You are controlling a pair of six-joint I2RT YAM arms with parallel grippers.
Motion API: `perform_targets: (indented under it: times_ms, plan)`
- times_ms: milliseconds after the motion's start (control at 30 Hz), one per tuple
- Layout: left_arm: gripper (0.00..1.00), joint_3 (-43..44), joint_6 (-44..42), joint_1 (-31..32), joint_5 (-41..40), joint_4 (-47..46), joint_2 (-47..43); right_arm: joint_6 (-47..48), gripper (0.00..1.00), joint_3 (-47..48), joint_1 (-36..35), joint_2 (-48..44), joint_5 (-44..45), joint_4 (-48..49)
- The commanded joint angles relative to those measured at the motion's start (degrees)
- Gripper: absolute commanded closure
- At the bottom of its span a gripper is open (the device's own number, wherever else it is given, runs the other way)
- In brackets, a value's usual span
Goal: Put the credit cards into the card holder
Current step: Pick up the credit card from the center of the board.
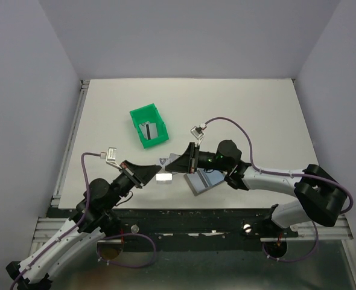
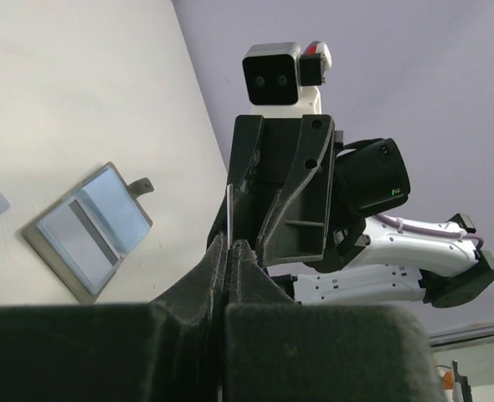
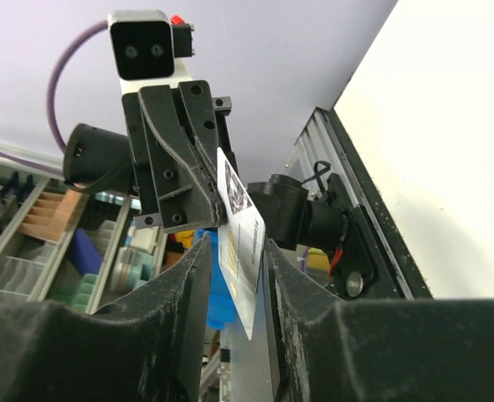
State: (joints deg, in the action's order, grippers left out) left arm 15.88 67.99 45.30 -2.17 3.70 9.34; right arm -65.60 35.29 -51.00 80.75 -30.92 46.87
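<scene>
One credit card (image 3: 237, 219) stands on edge in the air between the two grippers. My left gripper (image 2: 228, 248) is shut on it; in the left wrist view the card (image 2: 228, 208) shows only as a thin line. My right gripper (image 3: 235, 245) is open around the same card, with a gap on each side. In the top view the grippers meet tip to tip, left (image 1: 156, 170) and right (image 1: 169, 164). The card holder (image 1: 201, 182) lies open on the table under the right arm, light blue-grey inside (image 2: 90, 228). A second card (image 1: 164, 177) lies flat below the grippers.
A green bin (image 1: 148, 125) stands behind the grippers with a card-like piece (image 1: 148, 130) inside it. The table's front edge and a metal rail (image 1: 196, 225) run just behind the arm bases. Grey walls close in the table on three sides.
</scene>
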Motion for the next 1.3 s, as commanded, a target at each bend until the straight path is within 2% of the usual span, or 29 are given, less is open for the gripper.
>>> perform_targets:
  times_ms: [0, 300, 767, 867, 933, 967, 1033, 1100, 1167, 1267]
  plan:
    - [1.0, -0.1, 0.7, 0.1, -5.2, -1.7, -2.4, -2.8, 0.62, -0.3, -0.2, 0.8, 2.4, 6.8]
    - [1.0, -0.7, 1.3, 0.1, -7.0, -2.6, -2.6, -3.4, 0.63, 0.4, -0.2, 1.7, 1.3, 6.8]
    - [1.0, -1.7, 2.1, 0.1, -6.6, -2.5, -3.3, -3.4, 0.72, 1.6, -0.2, 2.5, 0.2, 5.5]
    - [1.0, -2.3, 2.6, 0.1, -6.4, -2.4, -3.6, -3.5, 0.8, 2.2, -0.2, 2.9, -0.3, 5.7]
    - [1.0, -2.3, 2.8, 0.1, -6.3, -2.2, -3.6, -3.4, 0.95, 2.4, -0.1, 3.3, -0.6, 5.7]
    - [1.0, -2.3, 2.9, 0.1, -6.3, -1.9, -3.5, -3.4, 1.0, 2.6, -0.1, 3.2, -0.9, 5.5]
    - [0.86, -2.1, 3.3, 0.1, -6.6, -0.7, -3.4, -2.6, 1.0, 2.3, -0.1, 2.5, -0.7, 4.4]
    - [0.62, -1.6, 3.4, 0.1, -7.4, 1.5, -3.5, -0.8, 1.0, 2.0, 0.3, 0.4, 0.5, 0.4]
    - [0.42, -0.8, 3.1, 0.1, -8.6, 4.2, -3.9, 2.5, 1.0, 1.8, 1.3, -2.7, 2.3, -8.9]
    - [0.25, 0.7, 2.5, 0.1, -10.4, 8.1, -4.2, 6.9, 1.0, 0.2, 4.5, -8.7, 6.1, -23.5]
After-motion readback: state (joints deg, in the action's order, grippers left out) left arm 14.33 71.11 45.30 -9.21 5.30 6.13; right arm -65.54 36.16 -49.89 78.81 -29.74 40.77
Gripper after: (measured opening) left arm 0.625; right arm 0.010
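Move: Just to the right hand's left, about 3 cm off, 1 cm back and level with it, is the credit card, its near edge between the open right fingers. The shut left fingers hold that card, its middle some 3 cm to the left hand's right and 1 cm back. From the right hand, the card holder lies about 9 cm ahead and 11 cm right, and the loose cards on the board about 19 cm ahead and 3 cm left, both some 22 cm lower. Handing the credit card across in mid-air: both hands rise about 1.5 cm, the left also shifting some 1.5 cm left and 1 cm forward. The right hand then nearly holds its place, sinking slowly as its fingers shut and pinch the card's right side; only after that do the left fingers open wide and let go, both hands easing down. ##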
